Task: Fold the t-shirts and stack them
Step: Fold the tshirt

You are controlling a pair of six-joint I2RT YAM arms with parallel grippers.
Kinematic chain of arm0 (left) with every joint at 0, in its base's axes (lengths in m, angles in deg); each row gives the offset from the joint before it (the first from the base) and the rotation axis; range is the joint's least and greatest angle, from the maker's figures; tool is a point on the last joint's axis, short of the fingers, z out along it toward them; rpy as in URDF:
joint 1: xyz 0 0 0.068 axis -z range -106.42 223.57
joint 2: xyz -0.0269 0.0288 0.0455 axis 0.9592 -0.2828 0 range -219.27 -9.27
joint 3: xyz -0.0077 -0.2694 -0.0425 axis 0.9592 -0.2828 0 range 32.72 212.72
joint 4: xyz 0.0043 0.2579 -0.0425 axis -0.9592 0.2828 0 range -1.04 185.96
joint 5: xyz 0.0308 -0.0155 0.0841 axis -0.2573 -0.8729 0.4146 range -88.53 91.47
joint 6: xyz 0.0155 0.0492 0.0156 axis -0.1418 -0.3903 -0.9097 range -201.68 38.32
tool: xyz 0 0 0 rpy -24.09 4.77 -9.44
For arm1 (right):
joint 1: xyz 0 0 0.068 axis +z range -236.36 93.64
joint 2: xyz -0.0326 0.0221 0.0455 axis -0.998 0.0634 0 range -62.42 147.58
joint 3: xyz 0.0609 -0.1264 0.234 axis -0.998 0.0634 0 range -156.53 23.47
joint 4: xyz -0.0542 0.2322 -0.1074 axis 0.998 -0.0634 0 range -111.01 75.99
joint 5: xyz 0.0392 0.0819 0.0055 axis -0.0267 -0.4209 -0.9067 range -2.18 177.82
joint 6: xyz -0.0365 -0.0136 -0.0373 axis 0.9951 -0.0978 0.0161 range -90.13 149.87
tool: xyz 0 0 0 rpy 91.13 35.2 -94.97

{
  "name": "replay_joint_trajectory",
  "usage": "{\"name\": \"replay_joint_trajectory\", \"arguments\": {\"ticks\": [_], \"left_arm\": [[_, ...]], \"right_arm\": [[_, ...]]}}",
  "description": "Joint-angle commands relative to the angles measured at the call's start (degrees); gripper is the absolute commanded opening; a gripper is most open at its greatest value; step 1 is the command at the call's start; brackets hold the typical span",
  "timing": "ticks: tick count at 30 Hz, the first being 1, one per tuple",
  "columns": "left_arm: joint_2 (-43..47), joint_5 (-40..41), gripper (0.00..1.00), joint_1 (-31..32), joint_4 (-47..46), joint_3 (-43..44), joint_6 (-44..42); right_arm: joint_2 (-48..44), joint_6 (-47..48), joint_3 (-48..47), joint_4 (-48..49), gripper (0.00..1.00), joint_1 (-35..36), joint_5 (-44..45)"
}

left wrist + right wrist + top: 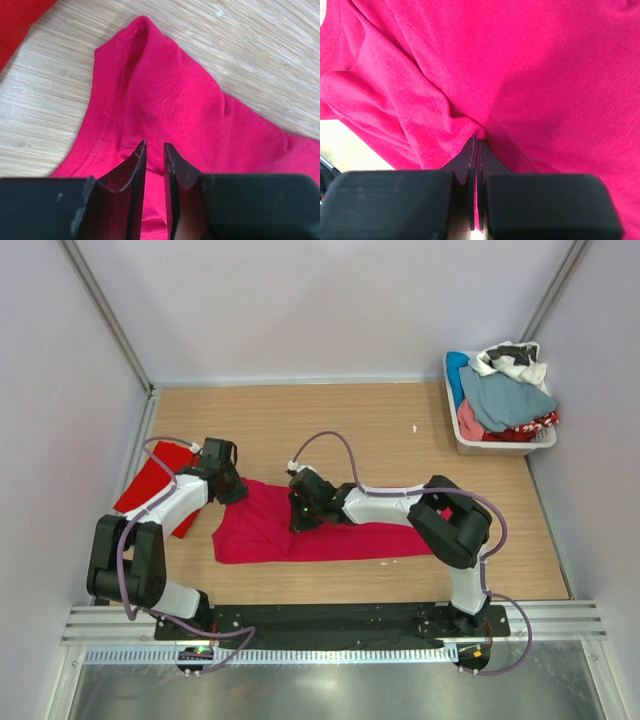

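Note:
The crimson t-shirt [340, 540] lies partly folded as a long band on the wooden table, left of centre. My left gripper [230, 487] is at its far left corner. In the left wrist view the gripper [155, 146] has its jaws almost together, with the crimson cloth [175, 95] below them. My right gripper [301, 516] is over the shirt's middle. In the right wrist view it [476, 139] is shut on a puckered fold of the crimson cloth [530, 60]. The scarlet t-shirt [148, 480] lies at the far left, partly under my left arm; it also shows in the left wrist view [17, 17].
A white basket [500, 447] with several mixed clothes stands at the back right corner. Grey walls close in the table on the left, back and right. Bare wood [480, 510] shows right of the crimson shirt.

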Motion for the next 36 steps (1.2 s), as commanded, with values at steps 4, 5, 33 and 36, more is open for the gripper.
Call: {"name": "replay_joint_trajectory", "arguments": {"ticks": [4,5,33,36], "left_arm": [[1.88,0.47,0.2,0.62,-0.02,0.84,-0.55],[1.79,0.29,0.2,0.62,0.16,1.02,-0.46],[8.62,7.05,0.26,0.62,1.47,-3.11,1.03],[13.1,9.43,0.53,0.62,2.7,-5.22,2.26]], "right_arm": [[-2.48,-0.01,-2.78,2.46,0.01,1.99,-2.07],[-2.74,0.34,-3.22,2.45,0.01,3.39,-2.33],[-6.77,2.02,-3.42,2.11,0.62,8.51,-10.69],[-12.39,2.37,0.79,0.35,0.62,4.64,-7.09]]}}
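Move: My right hand has a fold of the pink t-shirt pinched just above the table. It is bound for the shirt's near edge, about 10 cm back and 8 cm to its left. The near left corner lies some 9 cm back and 17 cm left of that hand, the red folded shirt about 10 cm ahead and 28 cm left; all are roughly 2 cm lower. From my left hand the near-edge spot is about 16 cm back, 4 cm right and 4 cm down. Still pinching the fold, my right hand draws it back and left over the shirt to its near edge, about 11 cm back and 9 cm left, rising some 4 cm and turning roughly 20 degrees counter-clockwise. There I open the fingers wide, let go, and start forward and right again, slightly up. My left hand stays low over the shirt, then at the end eases back and left about 2 cm, opening. ##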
